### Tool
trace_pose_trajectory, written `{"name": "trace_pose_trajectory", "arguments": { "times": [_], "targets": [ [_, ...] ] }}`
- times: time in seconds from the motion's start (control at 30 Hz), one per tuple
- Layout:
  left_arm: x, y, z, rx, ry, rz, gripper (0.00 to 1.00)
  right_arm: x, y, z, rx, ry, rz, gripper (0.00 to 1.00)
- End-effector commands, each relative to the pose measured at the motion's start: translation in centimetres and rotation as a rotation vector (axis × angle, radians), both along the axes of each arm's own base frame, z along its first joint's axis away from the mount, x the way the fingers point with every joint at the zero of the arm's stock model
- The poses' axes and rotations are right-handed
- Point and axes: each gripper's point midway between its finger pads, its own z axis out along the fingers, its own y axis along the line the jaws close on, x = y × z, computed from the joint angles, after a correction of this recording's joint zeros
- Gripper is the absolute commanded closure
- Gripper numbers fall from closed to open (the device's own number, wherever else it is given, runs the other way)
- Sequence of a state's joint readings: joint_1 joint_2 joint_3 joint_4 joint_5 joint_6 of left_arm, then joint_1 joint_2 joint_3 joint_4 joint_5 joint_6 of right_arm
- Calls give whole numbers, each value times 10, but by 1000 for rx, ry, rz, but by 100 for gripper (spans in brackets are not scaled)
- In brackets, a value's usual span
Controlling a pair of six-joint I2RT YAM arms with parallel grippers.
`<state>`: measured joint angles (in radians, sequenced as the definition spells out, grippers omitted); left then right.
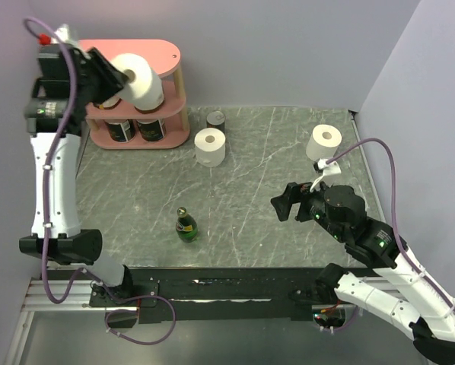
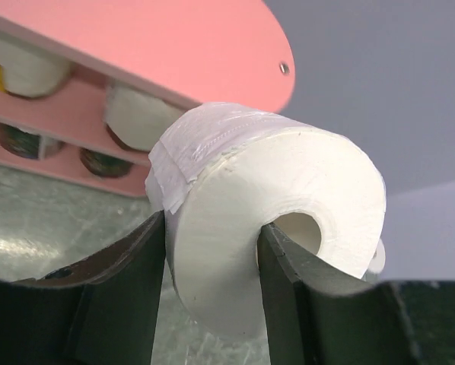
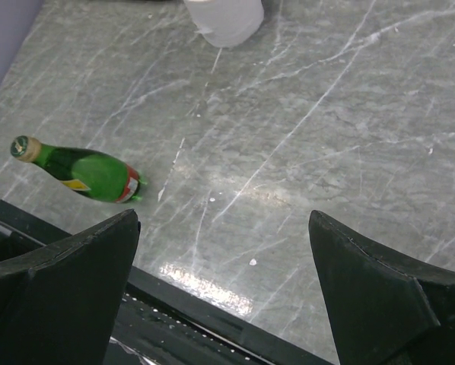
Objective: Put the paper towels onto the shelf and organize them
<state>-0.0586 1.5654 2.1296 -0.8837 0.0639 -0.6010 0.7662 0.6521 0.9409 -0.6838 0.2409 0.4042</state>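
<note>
My left gripper (image 1: 123, 77) is raised beside the pink shelf (image 1: 165, 52) and shut on a white paper towel roll (image 1: 141, 80). In the left wrist view one finger (image 2: 288, 266) sits inside the core of this roll (image 2: 243, 205) and the other presses its outer wall. The roll hangs just in front of the top board (image 2: 182, 46). Dark-wrapped containers (image 1: 153, 129) stand on the bottom tier, and pale containers stand on the middle one. Two white rolls (image 1: 210, 146) (image 1: 324, 142) stand on the table. My right gripper (image 1: 283, 202) hovers open and empty over the right side of the table.
A small tin can (image 1: 215, 119) stands behind the middle roll. A green glass bottle (image 1: 186, 226) is near the table's front edge, also seen standing to the left in the right wrist view (image 3: 83, 173). Walls close in on the left, back and right.
</note>
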Motion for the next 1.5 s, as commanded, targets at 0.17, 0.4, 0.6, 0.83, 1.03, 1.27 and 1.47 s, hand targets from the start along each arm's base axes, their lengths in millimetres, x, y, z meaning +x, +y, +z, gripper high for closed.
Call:
{"name": "trace_pose_trajectory", "arguments": {
  "times": [0.17,0.4,0.6,0.83,1.03,1.27,1.47],
  "targets": [
    [9,85,45,-61,-119,110,66,-7,-2,22,63,-14,1,1],
    [21,132,59,-115,-203,186,66,-8,-3,21,59,-6,-3,0],
    [35,144,72,-126,-263,195,66,-7,-4,22,43,0,-9,1],
    [46,159,81,-137,-321,208,64,-6,-5,28,53,-8,-14,0],
    [57,170,85,-115,-360,218,63,-5,-3,33,57,-11,-12,1],
    [72,178,82,-113,-372,216,61,-4,2,33,58,3,-4,0],
    [80,187,77,-99,-376,241,59,-3,3,34,63,3,-3,0]
  ]
}}
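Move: The left hand already holds a paper towel roll by its wall. The open left half of the shelf's top board lies about 15 cm ahead, 14 cm to the left and 9 cm below. On the middle shelf, two stored rolls sit about 20 cm below the hand: the left one some 14 cm ahead and 12 cm left, the right one about 14 cm ahead and 2 cm left. From the right hand, that half of the board is roughly 40 cm ahead, 55 cm left and 9 cm higher. Still pinching the roll's wall, one finger in its core and the other outside, the left hand sweeps about 19 cm left along the shelf to the top board's left end. Most of that comes early; it then also pushes on forward, about 9 cm in all, staying near the same height. The wrist swings some 15 degrees counter-clockwise and the fingertips tip up a little. ##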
